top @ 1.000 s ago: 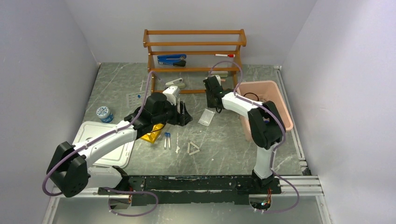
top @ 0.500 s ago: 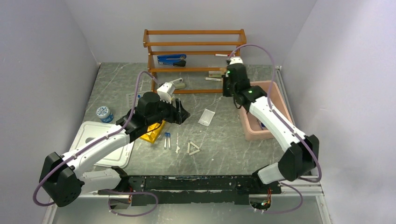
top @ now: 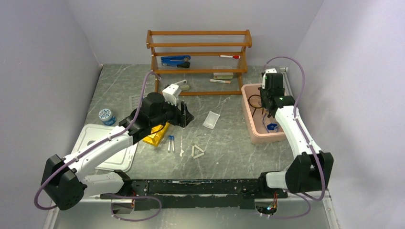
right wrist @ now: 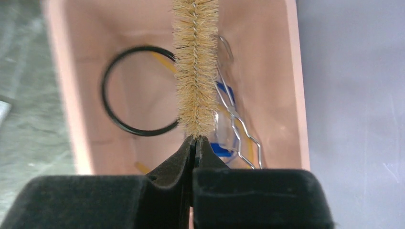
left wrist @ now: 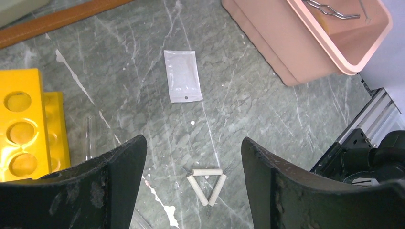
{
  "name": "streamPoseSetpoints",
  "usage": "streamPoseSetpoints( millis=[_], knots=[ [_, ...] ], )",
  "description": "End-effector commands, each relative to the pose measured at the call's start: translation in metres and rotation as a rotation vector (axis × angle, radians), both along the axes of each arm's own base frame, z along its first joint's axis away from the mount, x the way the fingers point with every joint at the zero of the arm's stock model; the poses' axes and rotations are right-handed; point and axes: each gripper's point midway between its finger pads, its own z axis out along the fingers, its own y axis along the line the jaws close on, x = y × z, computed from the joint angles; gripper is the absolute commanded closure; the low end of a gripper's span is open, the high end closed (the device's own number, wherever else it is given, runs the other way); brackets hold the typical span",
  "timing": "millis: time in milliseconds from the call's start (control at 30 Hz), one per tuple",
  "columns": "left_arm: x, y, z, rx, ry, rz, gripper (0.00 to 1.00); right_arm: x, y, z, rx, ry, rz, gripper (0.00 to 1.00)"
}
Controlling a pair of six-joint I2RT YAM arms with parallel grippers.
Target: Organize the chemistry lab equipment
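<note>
My right gripper [right wrist: 194, 140] is shut on the stem of a tan bristle brush [right wrist: 195, 67], which hangs over the pink bin [right wrist: 62, 95]. In the bin lie a black ring [right wrist: 103, 90], a bent wire piece [right wrist: 239, 124], amber tubing [right wrist: 162, 59] and something blue [right wrist: 222, 149]. From above, that gripper [top: 265, 106] is over the bin's far half [top: 247, 112]. My left gripper [left wrist: 193, 145] is open and empty, high above the white triangle [left wrist: 207, 183]. The clear bag [left wrist: 182, 75] lies beyond it, and the yellow holed rack [left wrist: 21, 129] is to the left. Blue-capped tubes [top: 170, 142] lie beside the rack [top: 156, 135].
The wooden shelf rack [top: 198, 52] at the back holds a blue stapler [top: 174, 60] and markers [top: 230, 57]. A white lid [top: 102, 148] and a blue-topped jar [top: 106, 115] sit at the left. A metal rail [top: 298, 119] runs along the right edge.
The right arm has swung from the table's middle to the right and now holds the brush over the pink bin. The left gripper has barely shifted.
</note>
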Motion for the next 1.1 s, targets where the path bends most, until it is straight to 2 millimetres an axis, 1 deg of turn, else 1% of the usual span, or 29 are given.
streamPoseSetpoints(
  millis=[0, 67, 167, 333, 433, 600, 700, 767, 867, 900, 1000, 1033, 1067],
  knots=[
    [0.001, 0.0, 0.018, 0.022, -0.048, -0.039, 0.24, -0.01, -0.04, -0.034, -0.072, 0.139, -0.027, 1.0],
    [0.001, 0.004, 0.018, 0.033, -0.056, -0.027, 0.23, -0.013, -0.058, -0.041, -0.074, 0.168, -0.065, 1.0],
    [-0.001, 0.006, 0.014, 0.034, -0.053, -0.023, 0.22, -0.017, -0.069, -0.053, -0.07, 0.211, -0.038, 1.0],
    [-0.005, 0.001, 0.008, 0.02, -0.018, -0.046, 0.23, -0.015, -0.068, -0.072, -0.004, 0.285, 0.047, 1.0],
    [-0.006, 0.001, 0.006, 0.027, -0.009, -0.048, 0.23, -0.01, -0.077, -0.087, 0.005, 0.335, 0.034, 1.0],
    [-0.007, 0.0, 0.005, 0.014, 0.002, -0.051, 0.24, -0.001, -0.083, -0.098, 0.007, 0.345, 0.018, 0.97],
    [-0.007, -0.001, 0.005, 0.013, 0.001, -0.053, 0.24, 0.004, -0.086, -0.095, -0.003, 0.339, 0.001, 0.9],
    [-0.007, 0.0, 0.006, 0.013, -0.003, -0.051, 0.24, 0.006, -0.081, -0.089, 0.024, 0.337, 0.016, 0.83],
    [-0.007, -0.001, 0.007, 0.008, -0.006, -0.052, 0.23, 0.016, -0.075, -0.071, 0.05, 0.28, 0.001, 0.66],
    [-0.007, 0.0, 0.006, 0.008, -0.005, -0.051, 0.23, 0.018, -0.073, -0.064, 0.055, 0.267, 0.003, 0.63],
    [-0.008, 0.0, 0.004, 0.007, 0.0, -0.05, 0.23, 0.023, -0.07, -0.045, 0.041, 0.223, -0.037, 0.63],
    [-0.008, 0.0, 0.003, 0.007, 0.004, -0.048, 0.23, 0.025, -0.066, -0.037, 0.05, 0.205, -0.042, 0.63],
    [-0.007, 0.0, 0.002, 0.008, 0.006, -0.044, 0.23, 0.028, -0.056, -0.03, 0.063, 0.187, -0.032, 0.63]
  ],
)
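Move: The right hand, holding the bristle brush, is already over the pink bin: the bin's middle lies about 5 cm to its right, 2 cm ahead and 12 cm below. Inside, the metal tongs lie roughly 9 cm to the right, 2 cm ahead and 15 cm down, while the black ring stand is about 4 cm ahead, 2 cm left and 9 cm down. From the left hand, the bin's middle is some 33 cm right, 11 cm ahead and 13 cm below. Swinging rightward and down, then almost straight down, the right hand sinks about 11 cm into the bin's right half, to the right of the ring stand, its fingers tipping down by some 20 degrees. There the shut fingers part to over a third open and let go of the brush; the empty hand then lifts about 5 cm and eases forward, the wrist starting to level. ##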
